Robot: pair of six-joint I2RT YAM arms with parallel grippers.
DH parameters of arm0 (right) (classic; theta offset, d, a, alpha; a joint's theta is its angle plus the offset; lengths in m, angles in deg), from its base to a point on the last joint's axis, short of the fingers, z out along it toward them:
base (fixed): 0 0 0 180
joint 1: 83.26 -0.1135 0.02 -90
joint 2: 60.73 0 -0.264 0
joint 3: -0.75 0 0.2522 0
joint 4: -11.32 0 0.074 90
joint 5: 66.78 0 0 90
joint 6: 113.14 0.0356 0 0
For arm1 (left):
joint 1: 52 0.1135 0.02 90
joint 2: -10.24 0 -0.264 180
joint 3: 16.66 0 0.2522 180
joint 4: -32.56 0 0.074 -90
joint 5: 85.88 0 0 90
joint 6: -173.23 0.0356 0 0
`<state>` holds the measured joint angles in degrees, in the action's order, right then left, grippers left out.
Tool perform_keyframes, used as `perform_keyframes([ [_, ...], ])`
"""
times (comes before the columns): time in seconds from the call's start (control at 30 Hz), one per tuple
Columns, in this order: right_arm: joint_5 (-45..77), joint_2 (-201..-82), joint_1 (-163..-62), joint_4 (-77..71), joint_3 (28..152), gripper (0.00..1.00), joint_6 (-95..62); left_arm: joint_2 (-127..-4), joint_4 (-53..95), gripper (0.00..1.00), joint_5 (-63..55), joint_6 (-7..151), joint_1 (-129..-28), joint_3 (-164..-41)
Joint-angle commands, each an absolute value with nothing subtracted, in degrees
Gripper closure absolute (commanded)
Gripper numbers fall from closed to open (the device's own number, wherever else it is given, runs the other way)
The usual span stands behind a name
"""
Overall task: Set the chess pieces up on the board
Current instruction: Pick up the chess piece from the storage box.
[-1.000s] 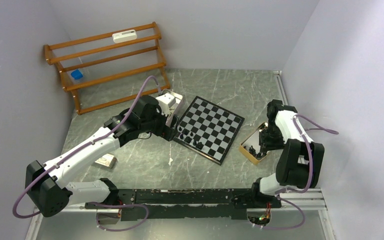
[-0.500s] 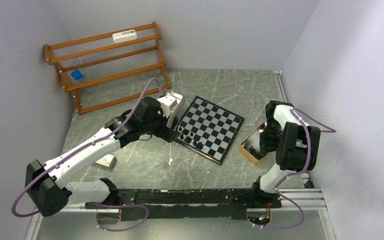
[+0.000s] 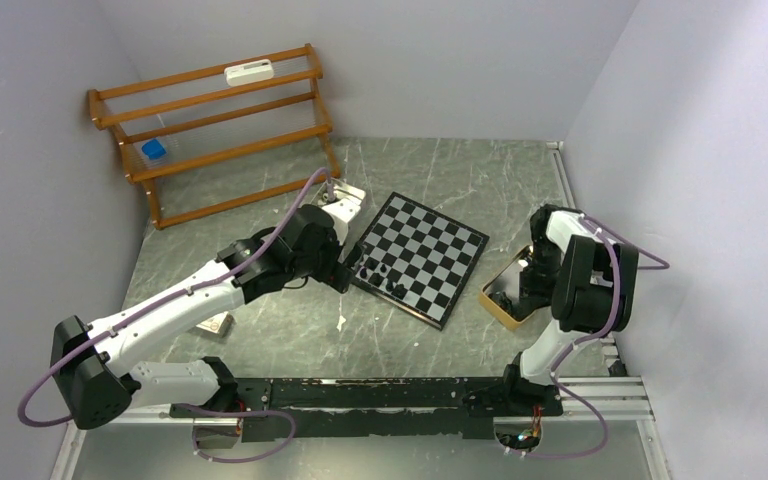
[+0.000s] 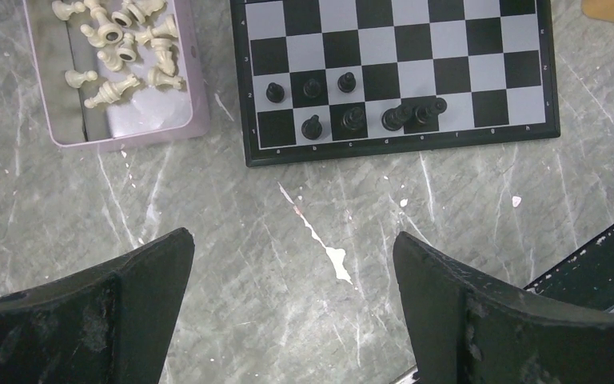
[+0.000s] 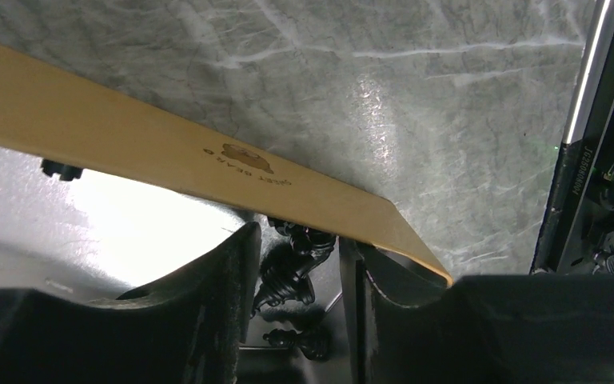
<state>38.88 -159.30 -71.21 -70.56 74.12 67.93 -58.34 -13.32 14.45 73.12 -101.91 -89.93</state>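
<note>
The board [image 3: 436, 236] lies tilted mid-table, with several black chess pieces [image 3: 380, 271] in its near-left corner; in the left wrist view they [image 4: 352, 118] stand on the two nearest rows of the board [image 4: 448, 48]. My left gripper [image 4: 292, 244] hangs open over bare table just short of that corner [image 3: 346, 264]. Cream pieces [image 4: 120, 48] lie in a lilac tray [image 4: 200, 104]. My right gripper [image 5: 297, 240] is down inside the gold tray [image 5: 168, 152], at the board's right [image 3: 494, 301]. Its jaws stand partly open astride a lying black piece [image 5: 288, 276], with a gap on the right side.
A wooden slatted rack [image 3: 220, 130] stands at the back left, with a blue item [image 3: 153, 151] and a white device [image 3: 249, 71] on it. A small tan object [image 3: 215, 322] lies under my left arm. A dark rail [image 3: 400, 392] runs along the near edge. Walls close in on both sides.
My left gripper has turned slightly, almost in place. The right arm has folded down over the gold tray. The jaws' openings look unchanged.
</note>
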Motion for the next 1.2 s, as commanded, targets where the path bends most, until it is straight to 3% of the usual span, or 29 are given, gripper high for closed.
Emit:
perform_keyframes([
  [0.0, 39.72, -160.74, -70.61, -71.36, 73.88, 0.57, 69.24, -57.29, -14.23, 0.0, 16.64, 73.48, -102.57, -91.68],
  [0.17, 41.21, -159.59, -70.61, -71.73, 75.92, 0.87, 67.68, -57.3, -14.42, 0.0, 17.64, 73.38, -102.72, -91.81],
  [0.27, 40.95, -158.02, -70.52, -70.87, 76.58, 1.0, 66.33, -57.44, -14.28, 0.0, 17.76, 73.49, -102.73, -91.65],
  [0.9, 32.04, -140.37, -70.61, -59.45, 73.42, 1.0, 50.36, -55.43, -11.97, 0.0, 23.67, 73.49, -102.64, -88.77],
  [1.17, 21.29, -130.44, -71.58, -42.26, 70.55, 1.0, 34.7, -55.37, -11.97, 0.0, 27.58, 73.89, -102.49, -88.89],
])
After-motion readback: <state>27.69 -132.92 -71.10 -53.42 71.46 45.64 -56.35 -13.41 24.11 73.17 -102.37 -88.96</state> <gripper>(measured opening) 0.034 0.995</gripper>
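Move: The black chess piece to take stands between the right gripper's open fingers, about 1 cm below their tips, hard by the box's right-hand wall. Another black piece lies by that wall some 4 cm ahead and 3 cm to the right; the black cluster is about 5 cm to the left, level with the hand. The chessboard's middle is roughly 25 cm left and 10 cm ahead. From the left gripper the piece lies some 45 cm right, 5 cm back, far below. Settle the right gripper about half a centimetre deeper, shut its fingers on the black chess piece, then lift it up out of the storage box, about 10 cm up and 7 cm forward, swinging the fingertips some 40 degrees forward and turning the hand counter-clockwise. Meanwhile let the open, empty left gripper ease a couple of centimetres left and slightly forward. ##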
